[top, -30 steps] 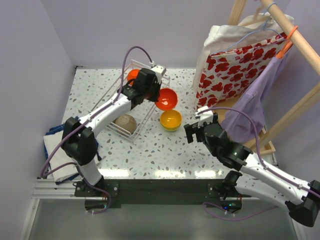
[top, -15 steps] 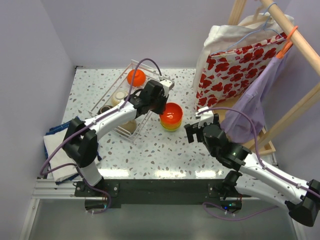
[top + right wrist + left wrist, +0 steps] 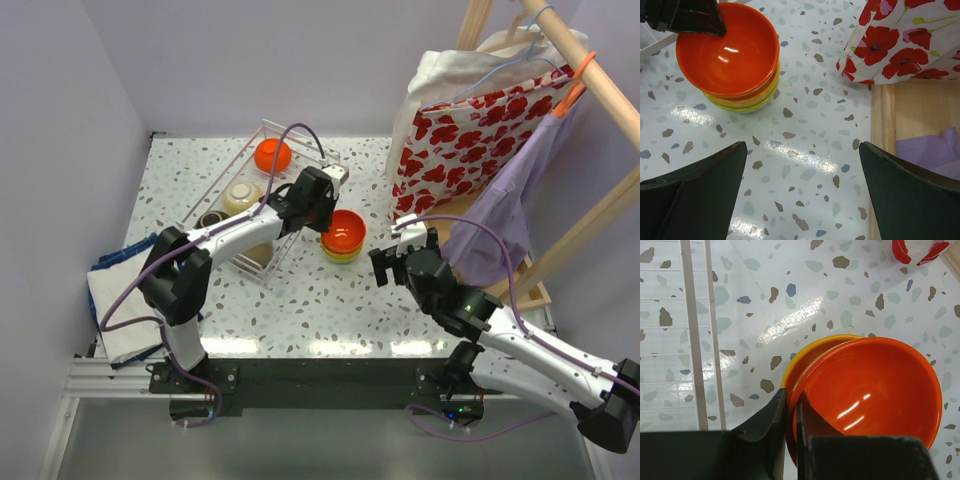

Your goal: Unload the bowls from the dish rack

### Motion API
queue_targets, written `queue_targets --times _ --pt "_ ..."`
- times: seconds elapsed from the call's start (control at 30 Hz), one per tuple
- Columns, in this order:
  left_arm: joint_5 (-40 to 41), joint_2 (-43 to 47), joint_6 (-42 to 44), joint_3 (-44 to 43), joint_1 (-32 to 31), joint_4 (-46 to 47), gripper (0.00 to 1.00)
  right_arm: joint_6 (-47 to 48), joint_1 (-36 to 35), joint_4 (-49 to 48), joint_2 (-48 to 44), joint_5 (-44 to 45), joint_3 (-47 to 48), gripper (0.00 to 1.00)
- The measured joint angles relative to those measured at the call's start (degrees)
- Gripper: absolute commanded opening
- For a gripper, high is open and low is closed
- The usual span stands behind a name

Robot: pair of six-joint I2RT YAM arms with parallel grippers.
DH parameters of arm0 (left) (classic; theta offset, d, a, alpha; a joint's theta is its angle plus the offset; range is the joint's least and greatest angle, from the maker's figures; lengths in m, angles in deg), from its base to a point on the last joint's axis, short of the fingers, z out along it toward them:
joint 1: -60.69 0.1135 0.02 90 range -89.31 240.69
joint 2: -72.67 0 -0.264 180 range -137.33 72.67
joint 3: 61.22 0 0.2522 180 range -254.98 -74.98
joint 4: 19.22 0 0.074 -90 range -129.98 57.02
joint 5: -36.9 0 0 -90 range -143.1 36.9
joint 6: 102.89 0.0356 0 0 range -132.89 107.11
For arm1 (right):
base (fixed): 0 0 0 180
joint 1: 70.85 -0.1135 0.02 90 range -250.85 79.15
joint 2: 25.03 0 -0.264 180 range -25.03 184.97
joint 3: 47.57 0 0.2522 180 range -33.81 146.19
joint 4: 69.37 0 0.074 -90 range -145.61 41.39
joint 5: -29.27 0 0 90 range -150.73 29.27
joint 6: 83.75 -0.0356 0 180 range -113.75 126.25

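Observation:
The white wire dish rack [image 3: 236,163] holds an orange-red bowl [image 3: 271,154], a cream bowl [image 3: 243,196], a dark brown bowl [image 3: 212,218] and a tan bowl [image 3: 255,250]. Right of the rack, a second orange-red bowl [image 3: 344,228] [image 3: 870,390] [image 3: 727,50] sits nested on a yellow-orange bowl [image 3: 810,350] and a lime green bowl [image 3: 740,106]. My left gripper [image 3: 322,222] [image 3: 790,397] is shut on that top bowl's near rim, one finger inside and one outside. My right gripper [image 3: 385,262] [image 3: 802,150] stands open over bare table, right of the stack.
A poppy-print bag [image 3: 470,130] hangs on the wooden clothes rack [image 3: 590,70] at the right, with a purple garment [image 3: 500,210] beside it. The rack's wooden base [image 3: 900,150] lies under my right finger. Folded cloths [image 3: 110,290] lie at the left front.
My left gripper carried the orange-red bowl from above the rack's edge rightward and down onto the yellow-orange bowl. The right arm stayed still.

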Motion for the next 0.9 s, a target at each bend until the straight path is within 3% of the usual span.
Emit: queue_targets --times 0.5,0.73,0.9 --pt "-0.15 -0.9 -0.9 2.47 0.04 3.39 0.11 0.0 0.0 0.02 0.09 -0.24 -0.13 0.99" --pt "-0.17 -0.9 -0.94 2.54 0.04 3.76 0.36 -0.02 0.0 0.02 0.15 -1.09 -0.13 0.99" --pt "0.04 -0.61 -0.79 2.62 0.0 4.02 0.47 -0.02 0.0 0.02 0.13 -1.11 -0.13 0.99"
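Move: The yellow bowl on the green one, the stack receiving the held red-orange bowl, is centred some 4 cm right of the left hand, 3 cm back and 5 cm below it. The dish rack's middle lies about 15 cm left and 6 cm forward; the red-orange bowl still in it is around 17 cm ahead and 12 cm left. From the right hand, the yellow bowl is roughly 7 cm ahead, 14 cm left and 12 cm below. The red-orange bowl, still pinched by its rim nearest the rack, is lowered about 1.5 cm into the yellow bowl by the left hand, with the wrist's angle practically unchanged. The hand then stops there and the fingers part from nearly shut to a little under half open, letting go of the rim and staying astride it. ##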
